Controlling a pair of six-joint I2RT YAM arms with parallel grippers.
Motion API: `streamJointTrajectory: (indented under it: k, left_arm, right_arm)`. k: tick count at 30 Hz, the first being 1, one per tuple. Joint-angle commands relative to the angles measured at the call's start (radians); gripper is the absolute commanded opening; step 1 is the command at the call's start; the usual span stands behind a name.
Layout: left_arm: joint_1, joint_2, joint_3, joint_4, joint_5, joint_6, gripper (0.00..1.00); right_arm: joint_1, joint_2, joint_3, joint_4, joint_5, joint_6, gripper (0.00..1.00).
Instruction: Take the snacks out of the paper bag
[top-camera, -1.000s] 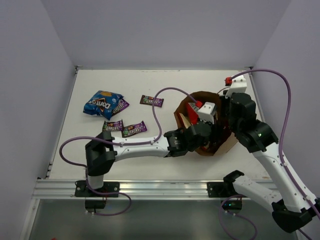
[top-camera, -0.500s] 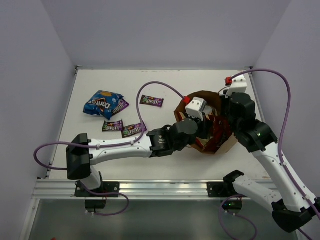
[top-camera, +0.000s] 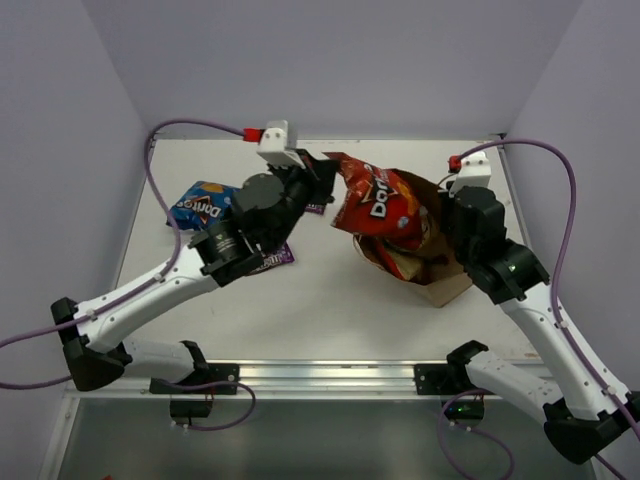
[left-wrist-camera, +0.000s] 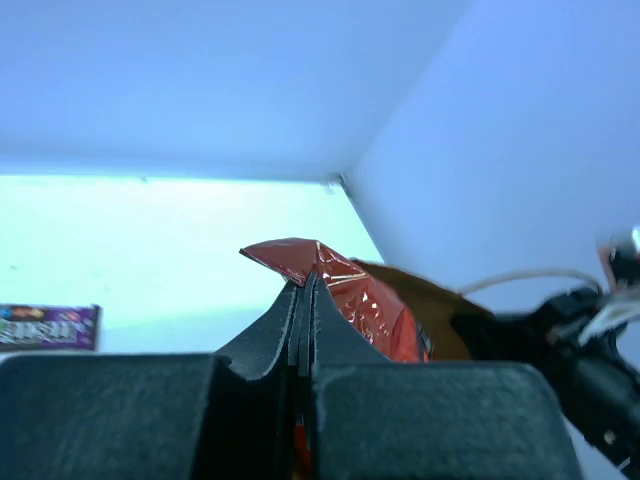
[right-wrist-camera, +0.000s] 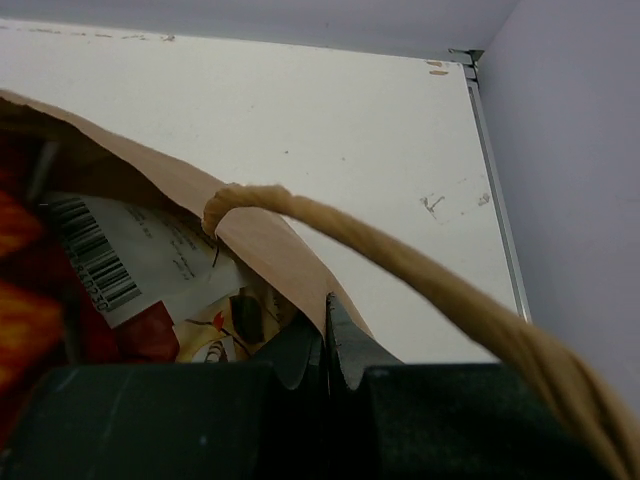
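Note:
My left gripper (top-camera: 325, 172) is shut on the top corner of a red-orange chip bag (top-camera: 380, 205) and holds it in the air, its lower end over the mouth of the paper bag (top-camera: 435, 280). In the left wrist view the fingers pinch the red bag's crimped corner (left-wrist-camera: 300, 262). My right gripper (top-camera: 447, 232) is shut on the paper bag's rim (right-wrist-camera: 270, 250), beside its twisted handle (right-wrist-camera: 400, 262). A white-and-red packet (right-wrist-camera: 130, 250) lies inside the bag. The blue Doritos bag (top-camera: 200, 205) and a purple candy bar (top-camera: 272, 260) rest on the table to the left.
Another purple candy bar (left-wrist-camera: 45, 327) lies on the table past my left gripper. The left arm stretches high across the table's left half. White walls close in the table at the back and on both sides. The right arm's cable (top-camera: 560, 200) loops above the right edge.
My left gripper has come up out of the paper bag and swung back and left, pulling the red-orange chip bag out. The right gripper stayed on the bag's rim.

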Motion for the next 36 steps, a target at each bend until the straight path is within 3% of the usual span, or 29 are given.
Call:
streamJointTrajectory:
  k: [1, 7, 16, 21, 26, 31, 36]
  left_arm:
    - [0.072, -0.098, -0.035, -0.024, -0.056, 0.056, 0.0]
    - [0.187, -0.144, -0.041, -0.077, -0.101, 0.122, 0.0]
    - [0.383, -0.029, -0.033, -0.09, -0.046, 0.141, 0.0]
    - [0.517, 0.09, -0.102, 0.048, 0.152, 0.168, 0.0]
    - [0.56, 0.322, -0.156, 0.126, 0.236, 0.219, 0.0]
    - [0.566, 0.368, -0.275, 0.189, 0.327, 0.169, 0.0]
    - [0.568, 0.407, -0.309, 0.091, 0.309, 0.096, 0.0]
  right_arm:
    - [-0.003, 0.016, -0.015, 0.033, 0.087, 0.023, 0.0]
    - [-0.016, 0.033, -0.025, 0.013, 0.107, 0.052, 0.0]
    - [-0.019, 0.014, -0.034, 0.006, 0.105, 0.053, 0.0]
    - [-0.019, 0.011, -0.038, 0.006, 0.088, 0.053, 0.0]
    - [-0.019, 0.005, -0.044, 0.006, 0.09, 0.049, 0.0]
    - [-0.019, 0.005, -0.044, 0.006, 0.099, 0.046, 0.0]
    - [-0.019, 0.008, -0.036, 0.006, 0.091, 0.046, 0.0]
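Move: The left hand, gripping the red Doritos bag, is bound for the table spot about 18 cm ahead, 10 cm left and 40 cm below. Seen from this hand, the far M&M's pack lies 25 cm ahead and 7 cm left, the near one 3 cm ahead and 17 cm left, and the blue Doritos 21 cm ahead and 36 cm left. From the right hand, the spot is roughly 18 cm ahead, 30 cm left and 30 cm down. Left hand swings the pinched red Doritos left and forward, about 15 cm each, then lowers them some 30 cm. ##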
